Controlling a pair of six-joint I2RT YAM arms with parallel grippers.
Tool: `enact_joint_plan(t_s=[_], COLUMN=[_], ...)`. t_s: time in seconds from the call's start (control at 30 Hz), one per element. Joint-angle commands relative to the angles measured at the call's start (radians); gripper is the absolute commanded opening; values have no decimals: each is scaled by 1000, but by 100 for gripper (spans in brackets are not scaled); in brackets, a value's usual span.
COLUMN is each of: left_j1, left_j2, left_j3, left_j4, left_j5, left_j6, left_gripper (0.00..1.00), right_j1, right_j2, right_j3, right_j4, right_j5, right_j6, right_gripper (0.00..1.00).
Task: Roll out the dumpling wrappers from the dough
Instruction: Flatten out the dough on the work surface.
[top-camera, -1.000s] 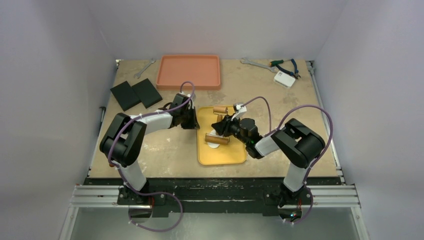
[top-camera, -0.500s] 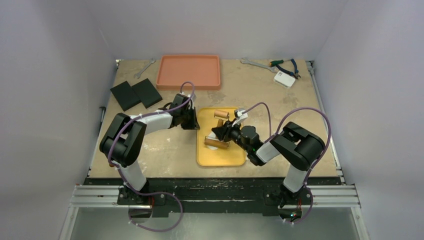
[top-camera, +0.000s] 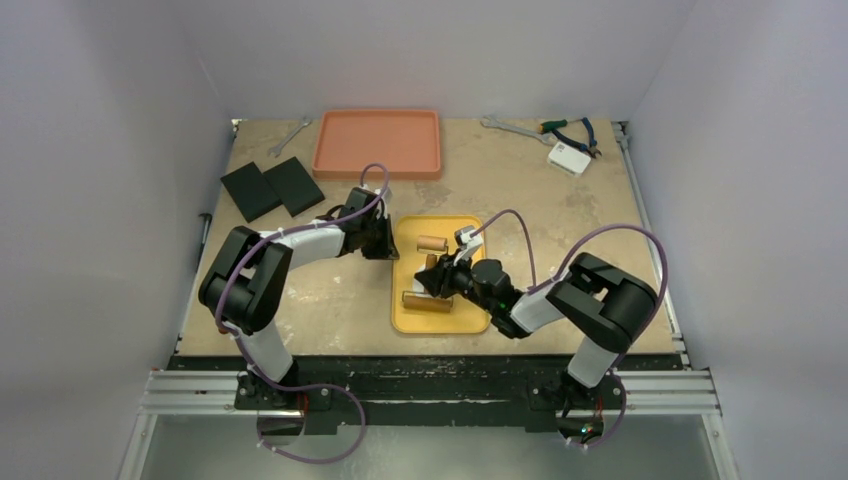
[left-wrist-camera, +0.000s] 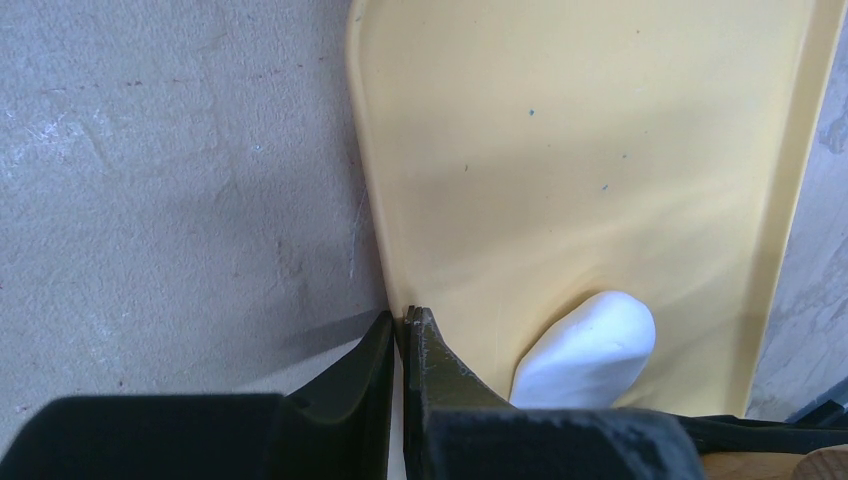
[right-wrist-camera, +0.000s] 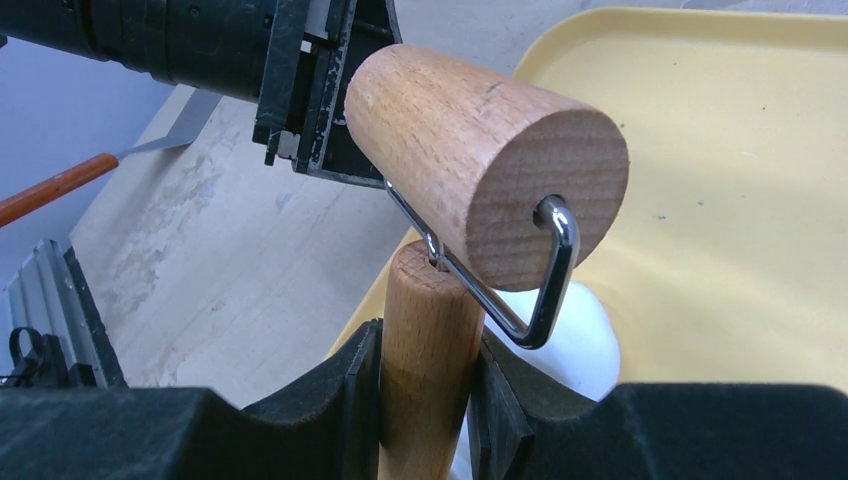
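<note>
A thick white lump of dough (left-wrist-camera: 590, 350) lies on the yellow tray (left-wrist-camera: 600, 150), near its left rim. No flat dumpling wrappers show. My left gripper (left-wrist-camera: 403, 322) is shut on the tray's left rim (top-camera: 396, 262). My right gripper (right-wrist-camera: 428, 345) is shut on the upright wooden handle (right-wrist-camera: 425, 390) of a wire-framed roller. One wooden roller drum (right-wrist-camera: 480, 170) is down on the dough (right-wrist-camera: 585, 340), and the other is up in the air. From above, the right gripper (top-camera: 441, 281) sits over the tray's middle, with one drum (top-camera: 425, 302) toward the near edge and another (top-camera: 432, 243) toward the far edge.
An orange tray (top-camera: 377, 143) sits at the back. Two black pads (top-camera: 270, 188) lie at the left. Wrenches (top-camera: 510, 127), pliers (top-camera: 572, 130) and a white box (top-camera: 568, 157) lie at the back right corner.
My right gripper has drawn the roller toward the near edge of the yellow tray, across the dough. The left arm has held still on the rim.
</note>
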Motion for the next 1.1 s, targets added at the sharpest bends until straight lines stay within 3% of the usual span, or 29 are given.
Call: enact_joint_plan(t_s=[0.0, 0.17, 0.33, 0.53, 0.77, 1.07], left_j1=[14, 15, 15, 15, 15, 15], left_j2=[-45, -45, -45, -47, -47, -43], left_j3=[6, 7, 7, 3, -2, -3], left_j4=[10, 9, 9, 12, 17, 18], left_j5=[-17, -17, -17, -15, -11, -9], left_j6=[27, 28, 27, 27, 23, 21], left_gripper=[0, 0, 0, 0, 0, 0], right_j1=[2, 6, 7, -35, -55, -41], right_j2=[31, -59, -277, -410, -319, -127], right_j3=[-49, -12, 64, 146, 180, 199], right_j4=[-278, -350, -465, -502, -405, -278], right_j5=[23, 0, -49, 17, 188, 209], right_j6=[-92, -125, -156, -177, -70, 17], right_gripper=[0, 0, 0, 0, 0, 0])
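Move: Under the right hand, which grips the roller's handle, the dough's middle lies about 5 cm down, some 2 cm to the left and 1 cm back. The tool's large roller is about 4 cm back of this hand and 1 cm left, some 4 cm lower; the yellow tray's middle is roughly 2 cm ahead and 1 cm right, some 6 cm below. From the left hand at the tray rim, the dough lies about 7 cm right, 6 cm back and 1 cm lower. Lifting the large roller off the dough's near edge, the right hand first eases back and right about 2 cm each way, climbs nearly 9 cm while swinging forward over the dough, then sinks again, ending some 4 cm forward of its start and 3 cm higher. It turns about 10 degrees clockwise and keeps its grip on the handle; the left fingers still pinch the tray's left rim. ##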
